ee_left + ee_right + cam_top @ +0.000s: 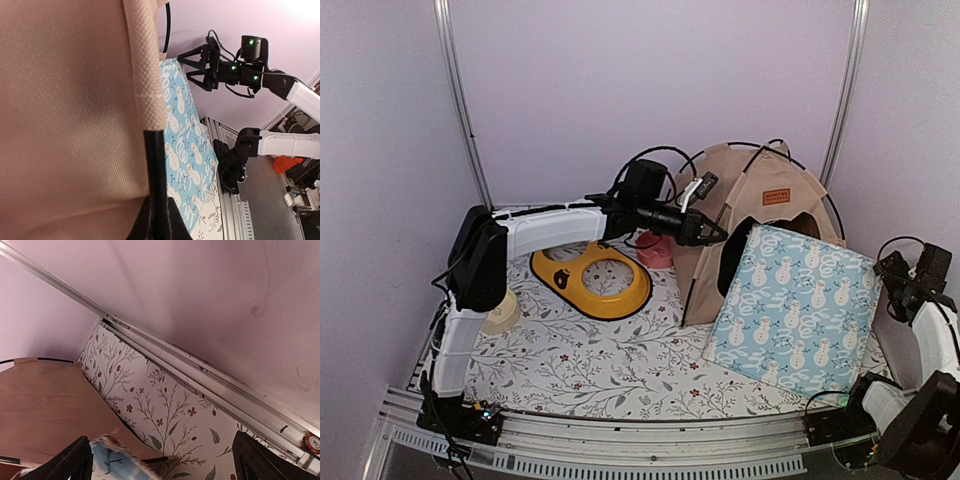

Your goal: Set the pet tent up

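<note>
The tan pet tent (760, 205) stands at the back right with thin black poles arching over it and a brown label on its front. My left gripper (717, 236) is shut on a black pole (156, 170) at the tent's front left edge, where the pole comes out of the fabric sleeve (147, 65); tan canvas (65, 100) fills the left wrist view. My right gripper (896, 280) hangs open at the far right, beside the cushion's upper right corner, holding nothing. In its own view its fingers (75, 462) stand wide apart over the tent's edge (45, 410).
A blue snowman cushion (795, 310) leans against the tent's front, covering most of the opening. A yellow double-bowl feeder (592, 280) lies left of the tent, with a pink bowl (655, 250) behind it. A beige cup (502, 312) sits by the left arm. Walls enclose the floral mat (620, 365).
</note>
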`<action>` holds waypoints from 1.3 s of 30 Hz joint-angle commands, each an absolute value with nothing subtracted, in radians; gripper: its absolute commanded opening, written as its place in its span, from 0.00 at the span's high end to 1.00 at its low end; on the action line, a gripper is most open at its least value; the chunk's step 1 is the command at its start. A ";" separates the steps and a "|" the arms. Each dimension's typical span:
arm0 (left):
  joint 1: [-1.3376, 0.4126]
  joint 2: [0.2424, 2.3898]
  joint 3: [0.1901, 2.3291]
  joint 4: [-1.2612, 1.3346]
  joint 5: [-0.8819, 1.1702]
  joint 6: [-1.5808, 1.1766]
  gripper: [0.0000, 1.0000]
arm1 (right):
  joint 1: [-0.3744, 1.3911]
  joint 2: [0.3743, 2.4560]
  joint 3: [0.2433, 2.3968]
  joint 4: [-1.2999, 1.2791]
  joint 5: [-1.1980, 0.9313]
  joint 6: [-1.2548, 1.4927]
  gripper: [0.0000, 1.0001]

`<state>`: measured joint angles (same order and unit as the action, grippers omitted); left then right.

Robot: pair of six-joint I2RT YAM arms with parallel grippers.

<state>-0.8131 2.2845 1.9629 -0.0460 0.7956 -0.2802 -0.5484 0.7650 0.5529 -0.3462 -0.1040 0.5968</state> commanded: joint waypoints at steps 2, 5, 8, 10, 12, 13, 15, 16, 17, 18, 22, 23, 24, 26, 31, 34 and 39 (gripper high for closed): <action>-0.803 2.276 1.933 -0.112 0.813 -0.273 1.00 | -0.601 0.781 0.411 -0.085 -0.488 0.634 0.01; -0.801 2.278 1.933 -0.110 0.815 -0.273 1.00 | -0.601 0.743 0.366 -0.033 -0.540 0.699 0.01; -0.802 2.280 1.932 -0.107 0.818 -0.273 1.00 | -0.601 0.692 0.337 -0.022 -0.587 0.735 0.01; -0.801 2.281 1.933 -0.107 0.818 -0.275 1.00 | -0.601 0.648 0.325 -0.024 -0.612 0.749 0.01; -0.801 2.282 1.934 -0.105 0.819 -0.275 1.00 | -0.601 0.605 0.314 -0.029 -0.636 0.753 0.01; -0.801 2.284 1.934 -0.104 0.820 -0.276 1.00 | -0.601 0.584 0.313 -0.043 -0.642 0.752 0.01; -0.801 2.286 1.935 -0.100 0.821 -0.277 1.00 | -0.601 0.558 0.311 -0.077 -0.661 0.736 0.02; -0.802 2.285 1.935 -0.099 0.821 -0.278 1.00 | -0.601 0.547 0.312 -0.090 -0.674 0.729 0.04; -0.801 2.286 1.935 -0.098 0.821 -0.280 1.00 | -0.600 0.538 0.310 -0.100 -0.688 0.719 0.06; -0.803 2.287 1.935 -0.097 0.822 -0.278 1.00 | -0.599 0.532 0.310 -0.112 -0.699 0.714 0.09; -0.803 2.290 1.938 -0.094 0.826 -0.282 1.00 | -0.569 0.520 0.328 -0.137 -0.725 0.685 0.31; -0.803 2.290 1.937 -0.092 0.828 -0.283 1.00 | -0.553 0.516 0.335 -0.142 -0.718 0.683 0.40; -0.803 2.291 1.939 -0.089 0.829 -0.284 1.00 | -0.525 0.513 0.344 -0.150 -0.702 0.680 0.47; -0.805 2.293 1.940 -0.084 0.835 -0.287 1.00 | -0.454 0.504 0.356 -0.155 -0.664 0.678 0.66; -0.814 2.306 1.965 -0.090 0.872 -0.280 1.00 | -0.172 0.510 0.382 -0.154 -0.444 0.691 1.00; -0.827 2.312 1.982 -0.108 0.890 -0.258 1.00 | 0.062 0.566 0.380 -0.098 -0.278 0.713 1.00; -0.850 2.320 2.014 -0.151 0.927 -0.222 1.00 | 0.424 0.866 0.473 0.012 0.041 0.700 1.00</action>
<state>-0.8192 2.2902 1.9781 -0.0731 0.8577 -0.2562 0.2287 0.6689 0.3904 -0.0597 -0.2401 0.7025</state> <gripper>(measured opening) 0.043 0.018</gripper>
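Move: Just left of the wide-open right hand, some 6 cm over and a few centimetres lower, is the far right corner of the blue mat; the mat's middle lies about 24 cm left and 12 cm back, lower still. The tent stands roughly 32 cm left of this hand and 13 cm ahead, at about its height. From the left hand, that corner is some 40 cm right, 9 cm back and 8 cm lower. Dipping about 4 cm as it slides left to the mat's far right corner, the right hand comes back up to just above its starting height, fingertips tilting up, and shuts on the corner. It then sweeps the pinched corner left towards the tent mouth, some 24 cm left in all, swinging nearly 50 degrees counter-clockwise. The left hand keeps its grip on the tent pole, easing back a centimetre or so near the end. ##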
